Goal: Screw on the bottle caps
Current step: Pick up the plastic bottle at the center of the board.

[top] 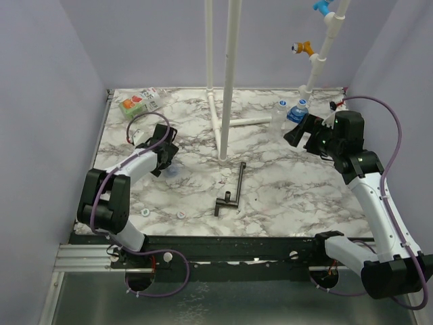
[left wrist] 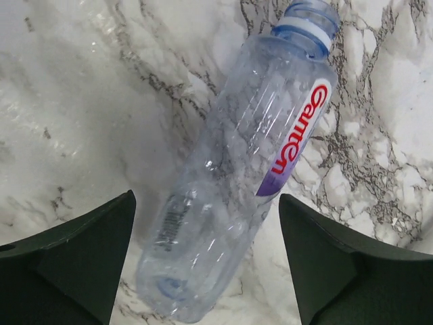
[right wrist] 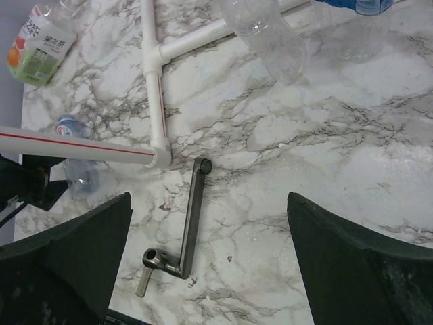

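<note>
A small clear bottle (left wrist: 230,183) with a red-lettered label lies on the marble, its blue-tinted neck end pointing away from my left gripper (left wrist: 206,271). That gripper is open, and its fingers stand on either side of the bottle's base without touching it. In the top view the left gripper (top: 166,165) is over this bottle (top: 172,171). Two loose bottle caps (top: 145,212) (top: 181,214) lie near the front edge. My right gripper (top: 295,135) hangs open and empty near two upright bottles (top: 298,110) (top: 279,108) at the back right.
A black L-shaped tool (top: 234,189) (right wrist: 192,217) lies mid-table. White pipes (top: 229,74) rise from a T-base behind it. A bottle with a green and orange label (top: 139,103) (right wrist: 37,44) lies at the back left corner.
</note>
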`<action>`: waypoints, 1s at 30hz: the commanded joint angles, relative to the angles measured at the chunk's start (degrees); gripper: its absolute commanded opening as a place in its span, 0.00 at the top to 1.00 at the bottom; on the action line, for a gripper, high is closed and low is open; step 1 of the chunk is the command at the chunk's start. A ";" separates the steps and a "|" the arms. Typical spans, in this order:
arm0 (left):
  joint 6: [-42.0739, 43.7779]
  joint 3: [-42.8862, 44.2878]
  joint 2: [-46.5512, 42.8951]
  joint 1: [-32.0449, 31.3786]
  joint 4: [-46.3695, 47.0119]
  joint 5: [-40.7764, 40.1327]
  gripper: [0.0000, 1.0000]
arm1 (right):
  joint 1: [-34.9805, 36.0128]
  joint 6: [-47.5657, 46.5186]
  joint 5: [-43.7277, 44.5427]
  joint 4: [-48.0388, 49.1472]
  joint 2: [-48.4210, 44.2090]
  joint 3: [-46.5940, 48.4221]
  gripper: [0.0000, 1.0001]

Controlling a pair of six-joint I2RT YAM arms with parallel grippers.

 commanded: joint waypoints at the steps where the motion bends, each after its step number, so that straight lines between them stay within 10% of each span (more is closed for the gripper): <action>1: 7.57 5.90 6.74 -0.24 -1.24 1.46 0.14 | 0.14 0.15 -2.43 0.94 -0.52 -1.72 0.00; 13: 25.51 7.04 7.14 -0.48 0.42 3.42 0.68 | 3.60 -0.26 -6.12 -1.66 -3.05 -5.74 0.00; 30: 52.50 -1.56 -36.48 -11.04 5.87 5.30 0.74 | 51.63 17.73 22.50 6.56 1.26 -14.06 0.00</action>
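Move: The empty plastic bottle lies just under the open left hand, neck pointing away, its middle about 4 cm ahead, 1 cm to the right and 3 cm below. From that hand, the green drink bottle is some 19 cm ahead and 10 cm left, and the white pipe's foot is level with it, about 18 cm right. From the right hand, the plastic bottle is roughly 43 cm left, 8 cm ahead and 23 cm lower; the metal handle is about 22 cm left and 8 cm back. Around the lower half of the plastic bottle the left fingers, dipping 2–3 cm down and about 2 cm forward, close and pinch it, then carry it nearly 20 cm up and about 5 cm back, drifting right, the wrist turning clockwise and tipping up. The right hand, staying open, sweeps left, back and down towards the metal handle, swinging some 25 degrees counter-clockwise. ##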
